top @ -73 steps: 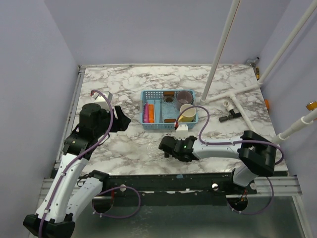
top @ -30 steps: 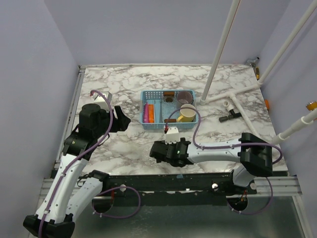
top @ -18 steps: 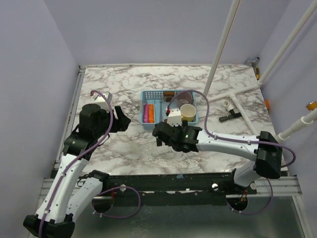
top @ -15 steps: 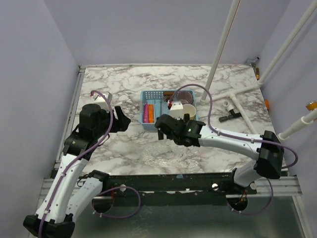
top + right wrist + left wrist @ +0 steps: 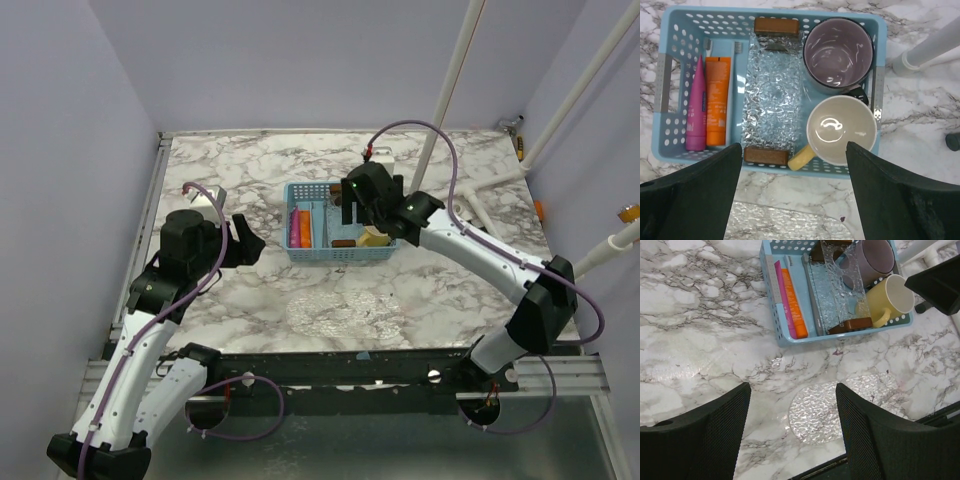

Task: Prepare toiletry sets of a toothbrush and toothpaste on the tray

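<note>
The tray (image 5: 310,253) is a light blue mesh basket (image 5: 840,18) at mid-table. In its left compartment lie two toothpaste tubes side by side, one pink (image 5: 696,107) and one orange (image 5: 718,100). A thin toothbrush (image 5: 737,48) lies just right of the orange tube, and a second brush head (image 5: 709,46) shows between the tubes' far ends. My right gripper (image 5: 795,195) hangs open over the tray's near wall and holds nothing. My left gripper (image 5: 792,435) is open and empty above the bare table, left of the tray (image 5: 771,315).
In the tray also sit a yellow mug (image 5: 840,131), a purple-grey mug (image 5: 838,52), two brown blocks (image 5: 776,26) (image 5: 765,155) and crinkled clear wrap (image 5: 771,95). A clear bubbled patch (image 5: 340,312) lies on the marble near the front edge. White pipes (image 5: 440,110) rise at the back right.
My right arm has swung from the near table up and over the tray, so its gripper now looks down into it at a slant. The left arm has stayed put.
</note>
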You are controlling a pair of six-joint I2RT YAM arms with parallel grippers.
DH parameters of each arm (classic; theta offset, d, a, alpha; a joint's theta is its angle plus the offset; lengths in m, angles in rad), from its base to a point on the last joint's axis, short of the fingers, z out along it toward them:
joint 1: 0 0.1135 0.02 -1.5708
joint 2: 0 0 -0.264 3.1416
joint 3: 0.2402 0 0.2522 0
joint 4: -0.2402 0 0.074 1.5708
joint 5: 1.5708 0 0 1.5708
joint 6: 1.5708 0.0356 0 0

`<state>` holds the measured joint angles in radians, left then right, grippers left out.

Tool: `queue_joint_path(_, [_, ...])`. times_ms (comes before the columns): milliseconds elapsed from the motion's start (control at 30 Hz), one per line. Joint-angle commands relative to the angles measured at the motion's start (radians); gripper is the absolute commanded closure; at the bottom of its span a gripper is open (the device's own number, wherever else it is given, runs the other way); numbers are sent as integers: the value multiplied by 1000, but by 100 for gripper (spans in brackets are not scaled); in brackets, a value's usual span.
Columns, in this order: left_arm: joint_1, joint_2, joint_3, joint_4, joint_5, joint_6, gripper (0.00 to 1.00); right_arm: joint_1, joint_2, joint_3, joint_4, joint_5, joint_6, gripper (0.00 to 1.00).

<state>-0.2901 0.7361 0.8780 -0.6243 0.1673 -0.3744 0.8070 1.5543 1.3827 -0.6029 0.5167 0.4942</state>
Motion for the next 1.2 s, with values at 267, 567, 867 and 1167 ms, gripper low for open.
queue_joint_path(267, [-2, -32, -66, -9, 41, 18, 30, -115, 131, 36, 49, -228, -152, 28])
queue_joint_path(567, [-3, -51, -77, -6, 40, 19, 29, -141, 187, 0, 66, -240, -144, 42])
queue_joint_path(867, [-3, -63, -76, -9, 23, 23, 29, -148, 220, -10, 73, -252, -140, 57])
queue_joint_path(1167, [-3, -66, -75, -11, 21, 23, 29, -157, 246, -28, 75, -261, -134, 67])
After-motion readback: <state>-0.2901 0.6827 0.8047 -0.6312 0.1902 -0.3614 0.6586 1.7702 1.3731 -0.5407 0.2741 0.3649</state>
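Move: The cream mug stands in the near right corner of the basket, about 5 cm to the right of the right gripper, 4 cm ahead and 14 cm below. The purple mug is some 9 cm farther out, directly beyond the cream one. In the basket, the clear tray with brown ends lies about 4 cm left and 6 cm ahead of the right gripper, the orange toothpaste 12 cm left and 5 cm ahead, both 17 cm down. From the left gripper the cream mug is roughly 29 cm right, 13 cm ahead, 17 cm below. Lower the right gripper about 9 cm towards the cream mug's left rim, easing some 3 cm forward early on, and tip the fingers about 13 degrees farther down. Narrow the wide-open fingers to a third on the way, so that they straddle the rim by the handle without shutting. Let the open left gripper sink about 2 cm. ##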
